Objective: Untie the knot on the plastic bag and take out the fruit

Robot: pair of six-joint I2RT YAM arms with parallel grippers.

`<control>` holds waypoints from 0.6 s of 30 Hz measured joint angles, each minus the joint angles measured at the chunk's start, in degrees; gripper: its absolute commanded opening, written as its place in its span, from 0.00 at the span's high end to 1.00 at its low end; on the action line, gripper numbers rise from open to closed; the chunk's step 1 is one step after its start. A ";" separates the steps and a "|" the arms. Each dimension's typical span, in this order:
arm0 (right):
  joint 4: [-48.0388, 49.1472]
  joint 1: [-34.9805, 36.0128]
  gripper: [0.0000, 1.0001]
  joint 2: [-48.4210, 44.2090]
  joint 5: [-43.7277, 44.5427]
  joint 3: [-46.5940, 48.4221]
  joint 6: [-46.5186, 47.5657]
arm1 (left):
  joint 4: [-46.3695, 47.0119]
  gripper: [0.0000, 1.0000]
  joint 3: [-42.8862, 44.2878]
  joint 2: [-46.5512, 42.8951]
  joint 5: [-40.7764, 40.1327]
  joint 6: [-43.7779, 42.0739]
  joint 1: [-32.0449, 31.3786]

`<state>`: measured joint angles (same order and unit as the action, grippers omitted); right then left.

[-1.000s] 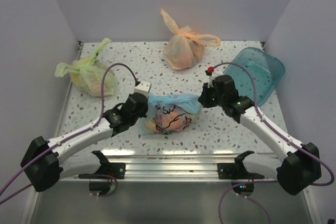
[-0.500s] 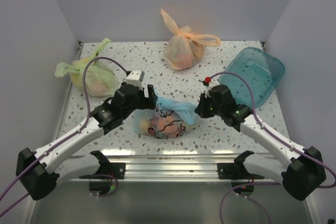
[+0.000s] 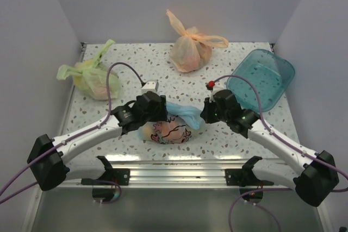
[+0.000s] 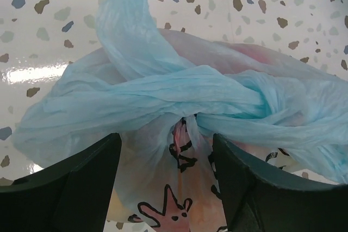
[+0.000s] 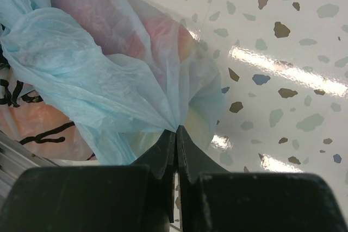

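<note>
The light blue plastic bag (image 3: 173, 130) with pink cartoon print lies near the table's front, between my arms. Its knot (image 4: 255, 99), a twisted tie of two handle ears, is still tied and shows in the left wrist view just above my jaws. The fruit shows only as orange, red and yellow shapes through the film (image 5: 163, 36). My left gripper (image 3: 159, 113) is open and straddles the bag's top below the knot (image 4: 166, 150). My right gripper (image 3: 205, 113) is shut on a gathered fold of the bag's film (image 5: 176, 130) at its right end.
A green knotted bag (image 3: 92, 77) sits at the back left and an orange knotted bag (image 3: 187, 50) at the back centre. A teal plastic bin (image 3: 263, 74) stands at the back right. White walls close three sides.
My left gripper has swung off the bag's left end, up and then right, onto its top by the knot. My right gripper has dragged its pinched film slightly left and forward. The bag has flattened.
</note>
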<state>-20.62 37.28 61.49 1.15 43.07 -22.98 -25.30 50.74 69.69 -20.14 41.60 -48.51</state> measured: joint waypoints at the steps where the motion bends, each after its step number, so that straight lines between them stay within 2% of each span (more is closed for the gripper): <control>1: 0.02 0.00 1.00 -0.09 0.15 0.00 0.00 | -0.11 0.32 -0.46 0.00 -0.33 0.50 0.00; 3: 0.02 0.09 1.00 -0.17 0.55 0.00 -0.02 | 0.07 0.39 -1.68 0.00 -0.85 1.31 0.00; 5: 0.02 0.17 1.00 -0.17 0.85 0.00 -0.04 | 0.26 0.54 -2.58 0.28 -1.09 1.90 0.00; 6: 0.02 0.17 1.00 -0.17 0.94 -0.02 -0.02 | 0.37 0.73 -2.84 0.61 -1.22 2.21 0.00; 9: -0.44 0.22 1.00 -0.42 2.08 -0.02 0.07 | 0.68 0.97 -3.04 1.55 -1.75 2.60 0.20; 12: -2.60 0.31 1.00 -1.22 5.77 -0.02 -0.35 | 0.85 1.00 -3.04 1.51 -1.73 1.25 2.62; 16: -5.31 0.33 1.00 -2.16 10.58 -0.02 -2.40 | 0.98 1.00 -2.84 0.17 -2.14 -1.92 10.86; 18: -5.40 0.57 1.00 -2.36 11.63 0.00 -3.37 | 0.98 1.00 -1.79 -0.42 -1.62 -3.43 13.05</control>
<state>-26.02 37.85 59.13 12.78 43.07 -26.35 -24.32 48.95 69.28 -21.76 38.17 -35.46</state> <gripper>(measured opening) 0.010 0.019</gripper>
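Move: The twisted blue strand of the plastic bag lies about 3 cm below the left hand's open fingers and 1 cm to their left; from the right hand it is roughly 19 cm left and 3 cm lower. The right fingers already hold the other blue end. The fruit-filled bag body's middle sits some 3 cm right of and 4 cm nearer than the left hand, about 7 cm below. The teal basket is around 24 cm right of the right hand, 15 cm farther out. The blue strand is pinched as the left gripper sinks nearly 3 cm onto it and shuts, then it is drawn left and forward by some 7 cm, the hand rising slightly and turning about 10 degrees counter-clockwise late on. The right gripper, still shut on its end, pulls about 3.5 cm to the right and turns slightly clockwise. ##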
